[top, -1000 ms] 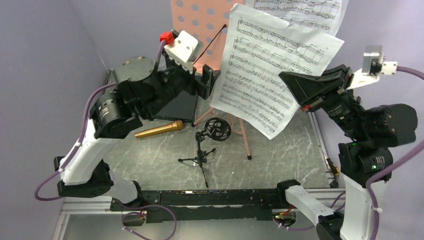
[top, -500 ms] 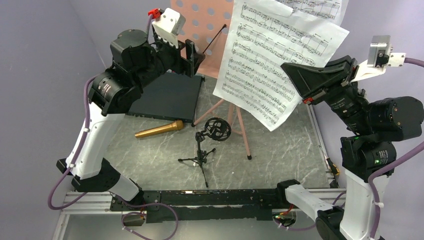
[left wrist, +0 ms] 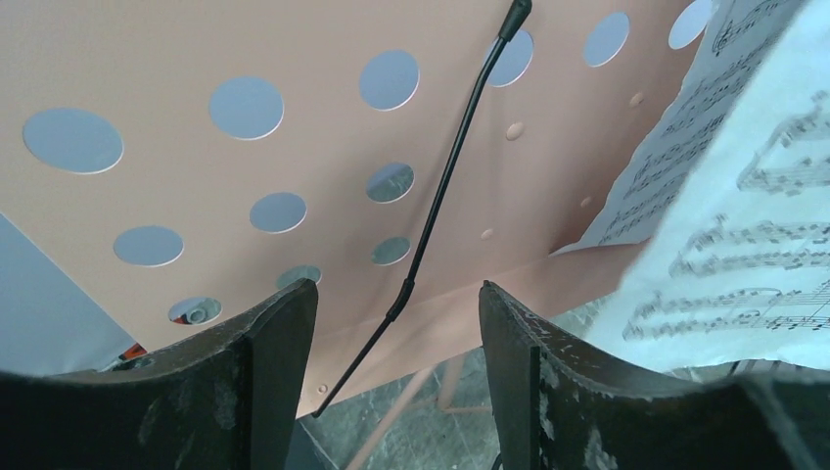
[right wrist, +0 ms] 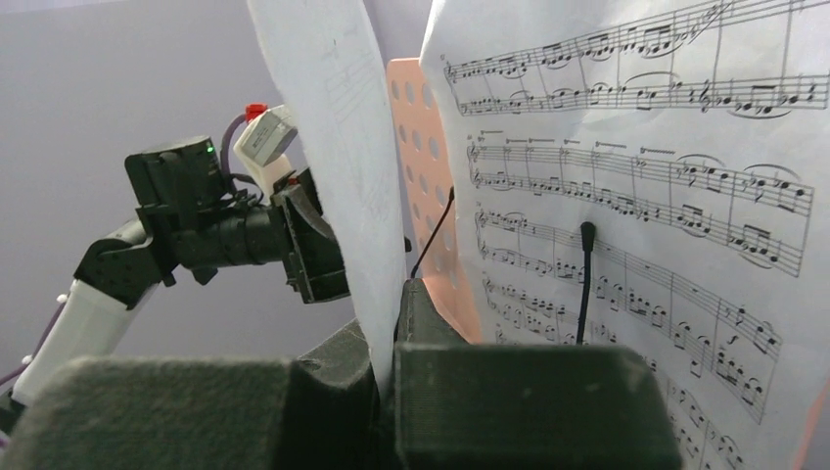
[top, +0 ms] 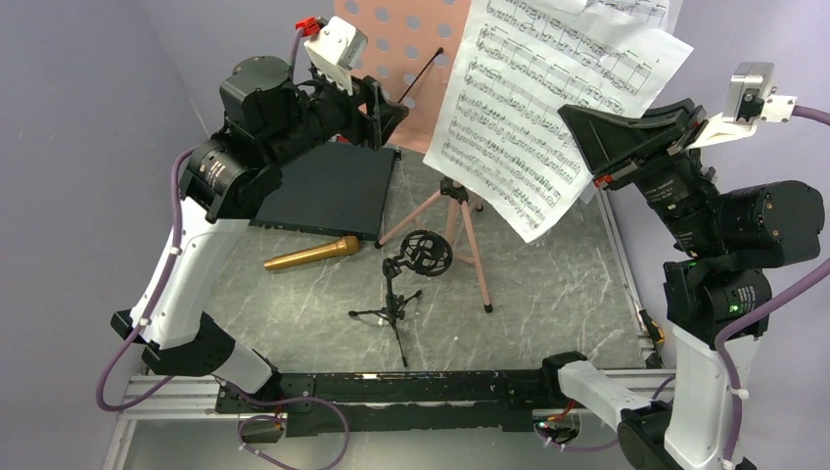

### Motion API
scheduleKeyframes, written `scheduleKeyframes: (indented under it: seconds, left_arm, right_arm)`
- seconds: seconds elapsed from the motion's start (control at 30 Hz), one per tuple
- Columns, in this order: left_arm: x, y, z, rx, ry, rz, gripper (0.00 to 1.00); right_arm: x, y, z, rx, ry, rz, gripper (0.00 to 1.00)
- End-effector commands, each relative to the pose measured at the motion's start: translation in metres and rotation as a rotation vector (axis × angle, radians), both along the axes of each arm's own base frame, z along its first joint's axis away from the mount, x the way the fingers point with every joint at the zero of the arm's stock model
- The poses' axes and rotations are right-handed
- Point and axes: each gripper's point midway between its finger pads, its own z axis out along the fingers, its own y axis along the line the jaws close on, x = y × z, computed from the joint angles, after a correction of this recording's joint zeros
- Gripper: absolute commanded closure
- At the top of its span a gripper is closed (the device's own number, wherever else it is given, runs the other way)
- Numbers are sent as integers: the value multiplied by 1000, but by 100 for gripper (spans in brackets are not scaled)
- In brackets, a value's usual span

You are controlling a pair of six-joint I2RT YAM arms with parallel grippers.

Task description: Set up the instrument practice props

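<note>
The pink-copper music stand [top: 401, 39] rises on its tripod at the back. My left gripper [top: 387, 108] hovers open just before its perforated desk [left wrist: 294, 117]. The desk's thin black page arm [left wrist: 440, 196] lies in line with the gap between the fingers [left wrist: 396, 313], farther off. My right gripper [top: 577, 147] is shut on the edge of a sheet-music page [top: 548, 108] held up in front of the stand; edge-on it shows as a white strip [right wrist: 343, 147]. A second page [right wrist: 636, 196] rests on the desk. The gold microphone [top: 313, 253] and the black tripod mic stand [top: 406, 274] sit on the table.
A flat black box [top: 333, 191] lies under the left arm, behind the microphone. The stand's tripod legs [top: 475, 255] spread beside the mic stand. Purple walls close in on the left, the back and the right. A black rail [top: 391, 387] runs along the near edge.
My left arm has swung back toward the stand's desk, and its fingers have narrowed somewhat. The right gripper has lifted the held page slightly up and back.
</note>
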Motion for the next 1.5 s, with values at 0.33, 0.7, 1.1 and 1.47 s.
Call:
scheduleKeyframes:
  seconds: [0.33,0.7,1.1,1.47]
  left_arm:
    - [2,-10,20,-47,-92,-46,38]
    - [12,-13,19,-46,-107,-25,47]
    - [15,-10,16,-43,-127,-3,66]
    - [6,-6,16,-59,-142,-17,87]
  right_arm:
    - [10,-3,25,40,-100,-29,100]
    - [18,2,25,56,-107,-3,100]
    - [30,4,22,59,-103,-7,100]
    - [35,-1,18,77,-100,-42,100]
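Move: The left hand, fingers well open, has the stand's left black rod about 4 cm ahead and 3 cm to its right, roughly level; the sheet held by the right hand has its middle some 22 cm right and 2 cm ahead. For the right hand, which already pinches that sheet, the pink stand board's middle lies about 10 cm ahead, 11 cm left and 4 cm lower; the board's right rod is some 8 cm straight ahead, slightly lower. Left hand eases 3 cm forward-right, closing around the rod; right keeps its sheet, carrying it forward about 4 cm. ##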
